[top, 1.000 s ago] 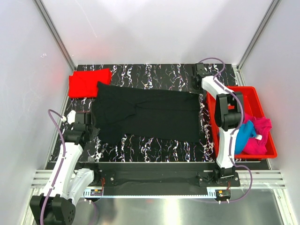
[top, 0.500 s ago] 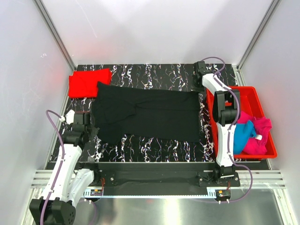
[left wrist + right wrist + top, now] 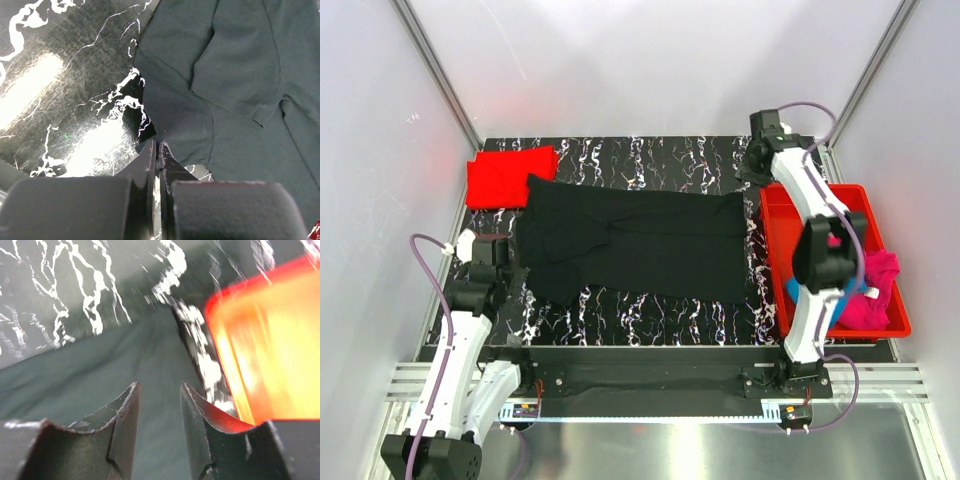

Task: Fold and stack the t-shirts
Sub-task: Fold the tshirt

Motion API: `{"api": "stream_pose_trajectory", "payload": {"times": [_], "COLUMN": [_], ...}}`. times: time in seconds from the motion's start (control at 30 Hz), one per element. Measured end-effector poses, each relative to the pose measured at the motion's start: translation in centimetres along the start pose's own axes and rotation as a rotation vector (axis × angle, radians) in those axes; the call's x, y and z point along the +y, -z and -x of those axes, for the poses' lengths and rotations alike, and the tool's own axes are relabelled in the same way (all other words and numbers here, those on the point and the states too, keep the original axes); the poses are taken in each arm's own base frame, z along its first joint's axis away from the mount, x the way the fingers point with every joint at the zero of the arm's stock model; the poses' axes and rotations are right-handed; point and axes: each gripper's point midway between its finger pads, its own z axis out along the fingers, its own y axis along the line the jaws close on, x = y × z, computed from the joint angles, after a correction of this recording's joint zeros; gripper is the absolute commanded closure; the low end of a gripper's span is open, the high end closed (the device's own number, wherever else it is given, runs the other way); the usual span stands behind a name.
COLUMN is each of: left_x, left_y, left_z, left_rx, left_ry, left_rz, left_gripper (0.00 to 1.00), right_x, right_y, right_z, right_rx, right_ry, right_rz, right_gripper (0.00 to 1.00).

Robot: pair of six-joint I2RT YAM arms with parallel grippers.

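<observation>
A black t-shirt [image 3: 640, 245] lies spread flat across the marbled table [image 3: 650, 160]. My left gripper [image 3: 513, 264] is shut on its left sleeve edge; in the left wrist view the pinched fingertips [image 3: 157, 145] meet the dark cloth [image 3: 235, 65]. My right gripper [image 3: 752, 176] hovers open over the shirt's far right corner, its jaws [image 3: 159, 390] apart with nothing between them above the black t-shirt [image 3: 75, 370]. A folded red t-shirt [image 3: 508, 178] rests at the back left. The magenta t-shirt [image 3: 878, 290] and the blue t-shirt [image 3: 791, 291] lie in the bin, the blue one mostly hidden by my right arm.
A rigid red plastic bin [image 3: 865, 196] stands along the table's right side, close to my right gripper, and shows as a bright blur [image 3: 270, 340] in the right wrist view. White walls enclose the table on three sides.
My right gripper has risen away from the black t-shirt's corner, and the right arm has swung slightly further out over the bin. My left arm has drawn slightly to the left.
</observation>
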Motion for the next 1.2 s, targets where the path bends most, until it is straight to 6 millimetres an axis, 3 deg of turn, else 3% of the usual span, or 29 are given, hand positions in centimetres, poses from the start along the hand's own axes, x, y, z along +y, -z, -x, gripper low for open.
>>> {"api": "stream_pose_trajectory", "payload": {"times": [0.1, 0.13, 0.2, 0.4, 0.53, 0.87, 1.03, 1.2], "left_x": [-0.3, -0.5, -0.8, -1.2, -1.5, -1.7, -1.8, -1.8], "left_y": [0.1, 0.2, 0.2, 0.2, 0.2, 0.4, 0.6, 0.7], "left_z": [0.2, 0.3, 0.4, 0.3, 0.2, 0.4, 0.5, 0.6], "left_rx": [-0.003, -0.005, -0.008, 0.006, 0.011, 0.005, -0.003, -0.007], "left_ry": [0.003, 0.005, 0.008, 0.012, 0.014, 0.005, 0.009, 0.015], "left_rz": [-0.01, -0.015, -0.028, -0.046, -0.061, -0.069, -0.08, -0.084], "left_gripper": [1.0, 1.0, 1.0, 1.0, 1.0, 1.0, 1.0, 1.0], "right_x": [-1.4, -2.2, -2.8, -5.1, -6.7, -9.9, -9.5, -9.1], "right_y": [5.1, 6.9, 8.3, 9.3, 9.4, 7.9, 7.1, 6.7], "right_z": [-1.5, -3.1, -5.7, -18.3, -23.7, -30.0, -29.5, -29.1], "right_rx": [-0.012, 0.005, 0.041, 0.263, 0.319, 0.311, 0.26, 0.229], "right_ry": [-0.115, -0.162, -0.2, -0.291, -0.337, -0.486, -0.529, -0.559], "right_rz": [-0.03, -0.048, -0.066, -0.237, -0.346, -0.469, -0.432, -0.4], "right_gripper": [0.53, 0.52, 0.52, 0.52, 0.52, 0.53, 0.54, 0.65]}}
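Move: About 28 cm back from the open right hand, 2 cm to its left and some 13 cm below is the black t-shirt's near right corner. The shirt's far right corner is roughly 3 cm ahead, hardly off to either side, 12 cm down. The red bin's middle is about 18 cm back, 20 cm to the right and 10 cm down. From the left hand, the near right corner is some 52 cm right, level fore and aft, 13 cm down. Sweeping back some 30 cm along the t-shirt's right edge, the right hand first rises about 3 cm, then sinks to table height at the near right corner and eases about 1.5 cm forward onto it. The wrist turns clockwise nearly 40 degrees and tips down more steeply; the open fingers end astride the corner, without a grip. ##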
